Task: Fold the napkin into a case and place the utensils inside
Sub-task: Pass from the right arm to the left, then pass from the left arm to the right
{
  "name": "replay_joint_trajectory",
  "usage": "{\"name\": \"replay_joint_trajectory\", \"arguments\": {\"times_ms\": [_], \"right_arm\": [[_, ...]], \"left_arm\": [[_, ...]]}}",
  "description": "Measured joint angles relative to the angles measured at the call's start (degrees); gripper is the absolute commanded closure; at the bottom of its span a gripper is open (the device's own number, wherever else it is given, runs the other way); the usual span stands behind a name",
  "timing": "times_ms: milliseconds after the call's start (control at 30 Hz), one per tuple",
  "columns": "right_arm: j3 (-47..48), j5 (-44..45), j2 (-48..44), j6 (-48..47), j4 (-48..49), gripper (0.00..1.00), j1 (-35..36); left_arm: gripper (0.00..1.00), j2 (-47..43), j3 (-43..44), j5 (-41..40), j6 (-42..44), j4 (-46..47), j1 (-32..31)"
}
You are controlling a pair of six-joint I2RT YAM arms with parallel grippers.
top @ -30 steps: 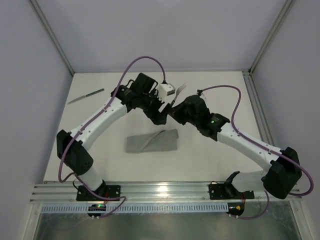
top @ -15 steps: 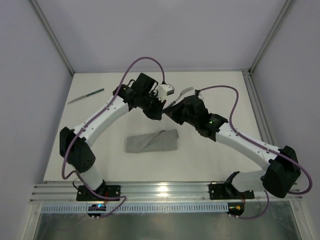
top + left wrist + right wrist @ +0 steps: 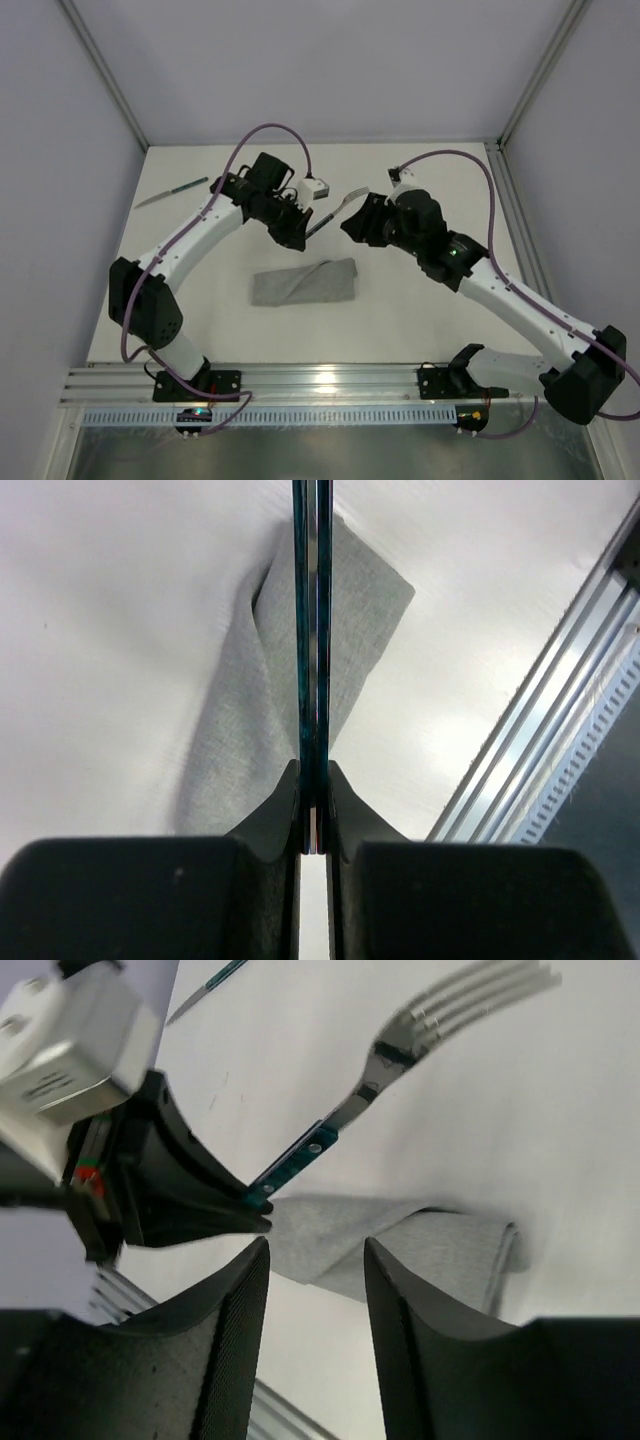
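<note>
The fork [image 3: 340, 206], with a teal handle and silver tines, hangs in the air above the table, its tines pointing up and right. My left gripper [image 3: 303, 235] is shut on the handle end, and the handle [image 3: 310, 630] runs edge-on out from between its jaws [image 3: 313, 780]. My right gripper [image 3: 352, 224] stands open just right of the fork, with nothing between its fingers [image 3: 315, 1250]. The grey napkin [image 3: 305, 282] lies folded into a narrow strip below both grippers. The knife [image 3: 172, 192] lies at the far left of the table.
Metal rails [image 3: 320, 382] run along the table's near edge. Frame posts [image 3: 525, 90] and walls bound the table at back and sides. The left wrist's white camera block [image 3: 316, 189] sits close to the fork.
The left gripper shut on the fork's handle. The right gripper then opened, let go of the fork and drew back to the right. The left arm shifted slightly left with the fork.
</note>
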Motion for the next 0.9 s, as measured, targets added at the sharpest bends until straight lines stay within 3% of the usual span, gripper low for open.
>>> {"name": "replay_joint_trajectory", "arguments": {"times_ms": [100,133,167,333,500,700,900], "right_arm": [[-0.20,-2.36,-5.31,-13.51,-0.26,0.48,-0.24],[-0.48,-4.00,-7.30,-20.09,-0.35,0.33,-0.24],[-0.90,-5.92,-9.16,-27.17,-0.63,0.30,-0.24],[-6.32,-17.03,-17.51,-66.23,-4.07,0.24,-0.20],[-11.23,-19.87,-18.73,-95.32,-7.19,0.25,0.02],[-11.19,-19.98,-13.46,-112.37,-5.64,0.26,1.92],[-9.18,-21.18,-6.80,-118.99,-5.68,0.28,4.37]], "left_arm": [[1.00,-0.63,-0.52,1.62,2.86,-2.51,0.90],[1.00,-0.74,-0.63,2.23,3.96,-3.56,0.83],[1.00,-0.83,-0.68,2.78,5.18,-4.70,0.70],[1.00,-0.72,-0.70,7.08,11.17,-11.37,0.50],[1.00,2.21,-0.46,11.76,17.40,-19.30,0.48],[1.00,6.78,-0.50,14.03,20.33,-21.88,0.42],[1.00,6.82,-0.55,15.34,20.31,-22.82,0.35]]}}
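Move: The left hand already grips the fork by its handle end; the fork's middle lies about 6 cm to its right, 3 cm ahead and 4 cm up. The folded napkin's middle is directly below it sideways, roughly 3 cm back and 17 cm down. From the right hand, just off the fork and partly open, the fork's middle is some 5 cm left, 2 cm ahead and 2 cm lower, the napkin about 11 cm left, 4 cm back and 23 cm down. Keeping the fork pinched by its handle end, the left hand draws it back some 8 cm over the napkin towards the robot's side of the table, sinking about 3 cm and edging left, while its fingers swing nearly 30 degrees to point more back towards the base. The right hand, already free of the fork, first rises and draws back and right while its fingers open wider, then sinks and eases back left, rolling about 120 degrees counter-clockwise as seen along its fingers, until they straddle the line of the fork's head without closing. ##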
